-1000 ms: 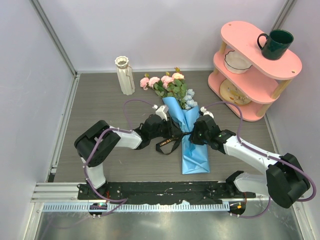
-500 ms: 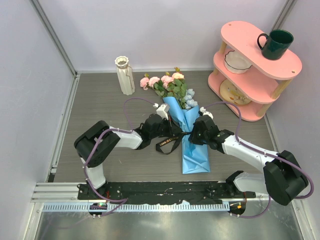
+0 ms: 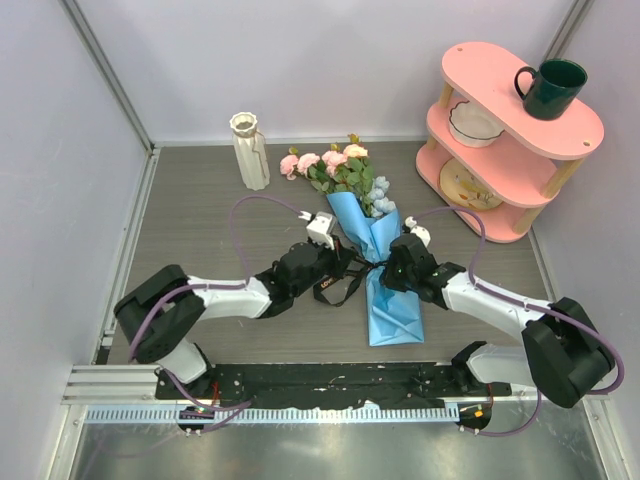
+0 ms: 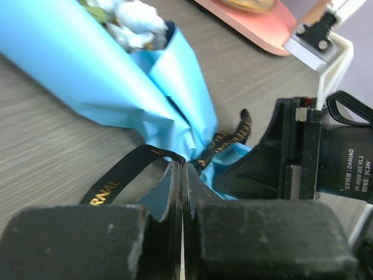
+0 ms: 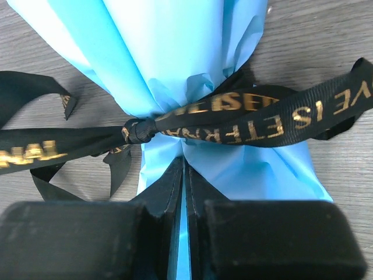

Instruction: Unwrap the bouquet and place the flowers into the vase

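Observation:
The bouquet lies on the table, its flowers [image 3: 335, 170] pointing to the back and its blue paper wrap [image 3: 392, 305] toward me. A black gold-lettered ribbon [image 5: 245, 116] binds the waist, with the knot [image 5: 140, 131] on the left. My left gripper [image 4: 182, 165] is shut, and a ribbon loop [image 4: 116, 184] runs into its tips. From the right, my right gripper [image 5: 185, 163] is shut on a fold of the wrap [image 5: 175, 52] just below the ribbon. Both grippers meet at the waist, the left gripper [image 3: 347, 268] and the right gripper [image 3: 388, 270]. The cream ribbed vase [image 3: 250, 150] stands upright at the back left.
A pink three-tier shelf [image 3: 590, 135] stands at the back right, with a dark green mug [image 3: 550, 88] on top, a white bowl [image 3: 475, 122] on the middle tier and a plate [image 3: 470, 185] below. Walls close in the table's left, back and right.
My left gripper has shut at the ribbon. The left arm has raised its gripper and stretched out, its elbow swinging left. The right gripper stays clamped on the wrap.

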Motion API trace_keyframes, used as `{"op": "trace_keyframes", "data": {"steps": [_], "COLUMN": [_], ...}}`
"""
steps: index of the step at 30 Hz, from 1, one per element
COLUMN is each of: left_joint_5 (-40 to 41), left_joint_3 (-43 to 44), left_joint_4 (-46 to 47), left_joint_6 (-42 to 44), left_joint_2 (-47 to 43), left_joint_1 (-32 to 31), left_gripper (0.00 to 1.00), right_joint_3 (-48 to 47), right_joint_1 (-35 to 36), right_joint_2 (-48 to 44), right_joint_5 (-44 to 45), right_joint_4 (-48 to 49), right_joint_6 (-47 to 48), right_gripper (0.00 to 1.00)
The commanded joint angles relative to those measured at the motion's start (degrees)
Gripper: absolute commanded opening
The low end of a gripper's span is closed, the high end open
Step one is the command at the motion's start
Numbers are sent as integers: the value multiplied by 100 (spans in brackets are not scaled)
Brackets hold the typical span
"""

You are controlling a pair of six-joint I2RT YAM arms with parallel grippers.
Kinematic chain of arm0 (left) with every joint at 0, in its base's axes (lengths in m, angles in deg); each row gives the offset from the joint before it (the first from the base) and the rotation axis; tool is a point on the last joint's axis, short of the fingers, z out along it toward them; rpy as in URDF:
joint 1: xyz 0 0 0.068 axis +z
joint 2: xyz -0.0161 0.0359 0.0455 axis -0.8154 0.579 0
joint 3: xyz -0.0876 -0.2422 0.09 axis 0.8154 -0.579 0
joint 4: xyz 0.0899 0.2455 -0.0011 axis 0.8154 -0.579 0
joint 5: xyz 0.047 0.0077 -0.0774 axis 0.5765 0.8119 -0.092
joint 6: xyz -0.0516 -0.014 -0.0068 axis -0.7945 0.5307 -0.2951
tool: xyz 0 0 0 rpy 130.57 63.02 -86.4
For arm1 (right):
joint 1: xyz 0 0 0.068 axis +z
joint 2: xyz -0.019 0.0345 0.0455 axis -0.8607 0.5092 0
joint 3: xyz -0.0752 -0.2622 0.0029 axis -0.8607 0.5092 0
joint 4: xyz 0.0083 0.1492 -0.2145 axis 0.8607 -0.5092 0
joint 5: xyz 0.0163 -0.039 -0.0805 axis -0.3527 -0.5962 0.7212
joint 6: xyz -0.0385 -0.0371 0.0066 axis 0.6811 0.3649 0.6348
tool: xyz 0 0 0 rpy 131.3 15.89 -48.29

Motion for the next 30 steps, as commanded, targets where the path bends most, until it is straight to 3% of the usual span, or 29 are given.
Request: {"op": "trace_keyframes", "data": {"steps": [1,6,7,12,17,25,30], "left_joint_5": [1518,2660,3376,5138,6306,7478,7917], "left_joint_3": [-446,-1036,-1124,-914,-923,-765,-738], "left_joint_4": [356,488,331,-1794,-2648,-3659,-4460], "left_joint_6": [644,794,689,100,-41,-147,-920], "left_joint_2": [-670,-1627,-1785,-3347,-4431,-5003,-5206], "left_joint_1": [-40,-40,-40,-40,-23,39,39], "left_gripper": [0,0,0,0,0,0,0], "right_joint_3": [94,94,94,173,147,41,15], "right_joint_1": [-5,-14,-5,-5,-5,-5,-5], "right_joint_2": [52,25,17,-53,-89,-62,-18], "right_joint_5": [432,554,589,590,397,142,-43], "right_joint_4": [-44,-70,-79,-1,70,176,237], "right_joint_6": [-131,-175,-175,-157,44,221,291], "right_gripper": [11,11,11,11,11,11,11]}}
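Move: My left fingers are already shut on the black ribbon's end. The knot at the bouquet's neck lies about 7 cm to their right, perhaps 2 cm ahead and 9 cm below. The flower heads are some 26 cm ahead and 3 cm left; the vase stands about 21 cm ahead and 22 cm left. From my right hand, down on the blue paper, the knot is about 2 cm ahead and 3 cm left, nearly level. I haul the ribbon's end away from the knot with my left hand, sweeping fast some 30 cm to the left over open table and rising about 11 cm, mostly early and midway, while the wrist swings about 65 degrees counter-clockwise. The left fingers stay shut on the ribbon; my right hand practically stays in place, keeping hold of the blue paper just behind the knot. ##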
